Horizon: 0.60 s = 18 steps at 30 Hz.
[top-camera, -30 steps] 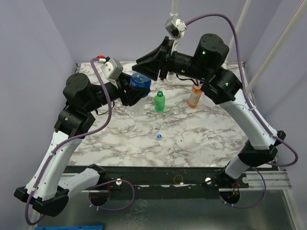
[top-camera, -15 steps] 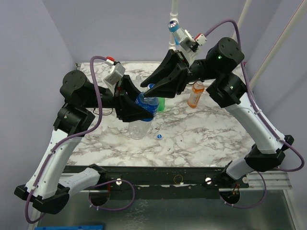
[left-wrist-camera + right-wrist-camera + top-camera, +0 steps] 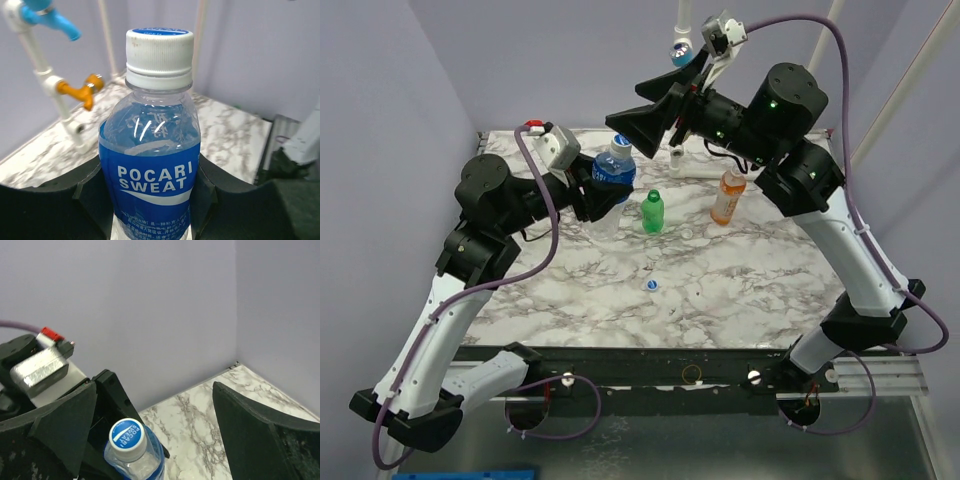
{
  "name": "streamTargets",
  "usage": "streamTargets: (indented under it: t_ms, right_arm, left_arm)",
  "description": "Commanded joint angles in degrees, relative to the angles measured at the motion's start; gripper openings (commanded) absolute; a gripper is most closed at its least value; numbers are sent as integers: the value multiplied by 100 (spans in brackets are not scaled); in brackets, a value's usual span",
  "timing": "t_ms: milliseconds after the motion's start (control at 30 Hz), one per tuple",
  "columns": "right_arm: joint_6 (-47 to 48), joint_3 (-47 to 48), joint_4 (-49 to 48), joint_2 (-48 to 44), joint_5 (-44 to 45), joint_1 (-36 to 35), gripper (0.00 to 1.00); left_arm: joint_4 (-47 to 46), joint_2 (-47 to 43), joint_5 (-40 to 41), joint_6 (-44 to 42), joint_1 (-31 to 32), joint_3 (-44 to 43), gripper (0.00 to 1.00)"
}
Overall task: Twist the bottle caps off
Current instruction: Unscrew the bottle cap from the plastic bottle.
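Observation:
My left gripper (image 3: 150,212) is shut on the bottle with the blue label (image 3: 150,170), holding it upright above the table's back left (image 3: 613,178). Its white cap (image 3: 159,55) with a blue top (image 3: 127,436) sits on the neck. Just above and to the right of that cap, my right gripper (image 3: 155,432) hangs open, its fingers (image 3: 260,435) wide apart and touching nothing (image 3: 625,125). The green bottle (image 3: 652,212) and the orange bottle (image 3: 726,197) stand on the marble table (image 3: 750,290). One loose cap (image 3: 651,285) lies near the middle.
A white pipe rack with blue (image 3: 50,17) and orange (image 3: 82,90) fittings rises at the table's back. Purple walls close in the back and sides. The left wrist's camera block (image 3: 40,367) sits close beside my right gripper's left finger.
My right gripper has opened and lifted off the blue-label bottle's cap. The left gripper swung the bottle forward, then back up to the rear left.

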<state>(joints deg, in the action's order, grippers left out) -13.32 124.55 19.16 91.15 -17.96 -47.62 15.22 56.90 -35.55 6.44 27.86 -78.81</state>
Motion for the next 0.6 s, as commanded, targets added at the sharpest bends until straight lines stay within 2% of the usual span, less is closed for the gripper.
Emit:
streamTargets:
  t_ms: [0, 167, 400, 567]
  right_arm:
    - [-152, 389, 670, 325, 800, -2, 100]
    - [-216, 542, 794, 589, 836, -20, 99]
    - [-351, 350, 493, 679, 711, -53, 80]
    - [-406, 350, 468, 750, 509, -72, 78]
  left_arm:
    - [159, 24, 1484, -846, 35, 100, 0]
    - [218, 143, 1901, -883, 71, 38, 0]
    - [224, 209, 2021, -879, 120, 17, 0]
    - [218, 242, 2149, -899, 123, 17, 0]
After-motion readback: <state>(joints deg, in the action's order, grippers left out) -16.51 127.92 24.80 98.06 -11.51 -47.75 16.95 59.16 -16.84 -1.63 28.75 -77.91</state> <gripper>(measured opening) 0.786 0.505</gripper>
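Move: The white cap on the upright blue-labelled bottle lies some 3 cm to the right hand's left, 2 cm back and about 4 cm below that open hand. From the left hand, which already grips the label, the cap is straight above, roughly 8 cm. Far below the right hand, the green bottle stands about 18 cm ahead and 1 cm right, while a loose blue-topped cap lies some 2 cm ahead and 1 cm right. The bottle, still gripped by the left hand, is carried about 6 cm forward, with a little left and down, turning nearly 20 degrees counter-clockwise. The right hand closes on its cap from above, sinking 5 cm while going forward about as far and somewhat left, tipping slightly, its wide-open fingers narrowing by about a fifth around the cap without a grip yet. ##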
